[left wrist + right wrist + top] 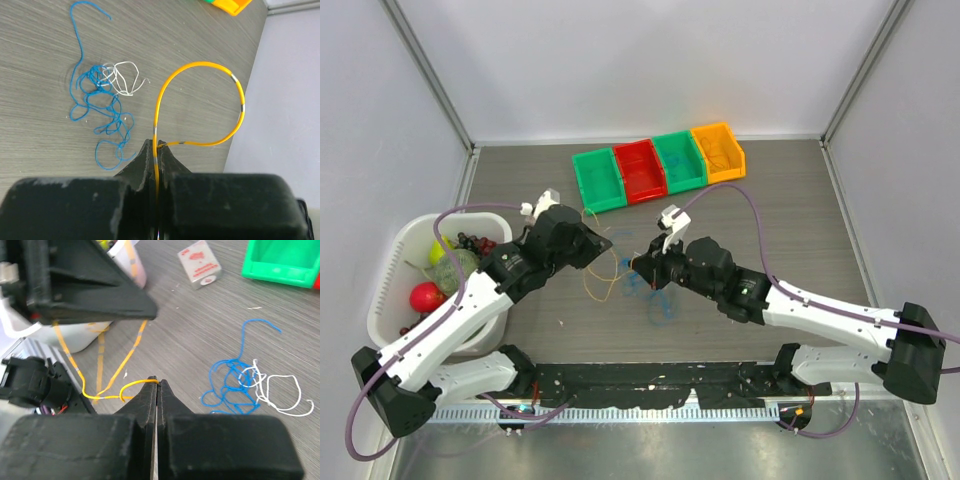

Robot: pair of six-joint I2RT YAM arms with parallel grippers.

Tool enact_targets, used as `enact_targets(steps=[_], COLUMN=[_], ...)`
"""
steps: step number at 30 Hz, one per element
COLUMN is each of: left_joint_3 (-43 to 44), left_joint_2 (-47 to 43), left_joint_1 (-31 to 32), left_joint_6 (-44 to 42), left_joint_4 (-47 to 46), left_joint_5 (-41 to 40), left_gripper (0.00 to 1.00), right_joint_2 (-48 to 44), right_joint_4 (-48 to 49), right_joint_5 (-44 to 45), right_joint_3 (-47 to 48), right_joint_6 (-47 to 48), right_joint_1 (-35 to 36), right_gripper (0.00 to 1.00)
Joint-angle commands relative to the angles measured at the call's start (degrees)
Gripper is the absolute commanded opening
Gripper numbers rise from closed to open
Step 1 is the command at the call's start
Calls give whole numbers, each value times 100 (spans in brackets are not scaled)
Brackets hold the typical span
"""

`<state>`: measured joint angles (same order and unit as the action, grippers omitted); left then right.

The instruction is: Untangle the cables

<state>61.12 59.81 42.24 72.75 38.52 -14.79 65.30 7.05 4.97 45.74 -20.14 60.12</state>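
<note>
The orange-yellow cable (200, 64) curls in a wide loop above the table, and my left gripper (156, 142) is shut on it, the wire running down between its fingers. My right gripper (157, 381) is shut on another part of the same orange-yellow cable (132, 384), which bends away to the left. The blue cable (227, 377) lies in a tangled heap on the table with the whitish cable (280, 390) looped into its edge. In the top view the two grippers (605, 243) (638, 262) sit close together above the blue heap (660, 305).
A row of bins stands at the back: green (598, 180), red (640, 170), green (678, 160), orange (718, 150). A white basket (395, 280) of toy fruit sits at the left. A small grey box (200, 264) lies on the table.
</note>
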Motion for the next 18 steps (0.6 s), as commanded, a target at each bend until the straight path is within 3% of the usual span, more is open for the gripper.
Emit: enact_targets(steps=[1,11,13,16,18], left_joint_3=[-39,-206,-267,-276,-189], left_joint_2=[-145,4,48,188,285], left_joint_1=[-49,-330,-409,-462,-480], left_joint_6=[-217,-261,-279,-384,-533], left_joint_4=[-309,-837,-916,-943,-865], left_joint_5=[484,1765,1918,1979,1945], left_gripper=[0,0,0,0,0], right_joint_2=[158,203,168,28,-209], right_joint_4=[-28,-889,-994,-1249,-1635], right_joint_5=[382,-128,-399,-734,-717], right_joint_3=[23,94,50,49,67], right_joint_6=[-482,-385,-350,-289,-245], right_joint_1=[-272,-738,-870,-914,-914], right_gripper=[1,3,11,38,47])
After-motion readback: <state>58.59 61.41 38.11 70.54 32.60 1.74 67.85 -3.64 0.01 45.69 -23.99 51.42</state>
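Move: Both grippers hold the yellow cable. The part pinched by the right fingers lies some 5 cm to the right of the left hand and about 3 cm back, nearly level with it. From the right hand, the middle of the loose blue cable lies on the table about 22 cm below, roughly 3 cm ahead and 1 cm to the right. The white cable sits about 7 cm ahead and 4 cm to the right, equally low. Lower the right gripper about 6 cm towards the blue cable while easing it some 4 cm to the right and a little forward, fingertips tipping down. Near the end, open its fingers to loosen the pinch on the yellow cable. Meanwhile keep the left gripper shut on the yellow cable and shift it about 3 cm to the right, turning some 10 degrees clockwise. ##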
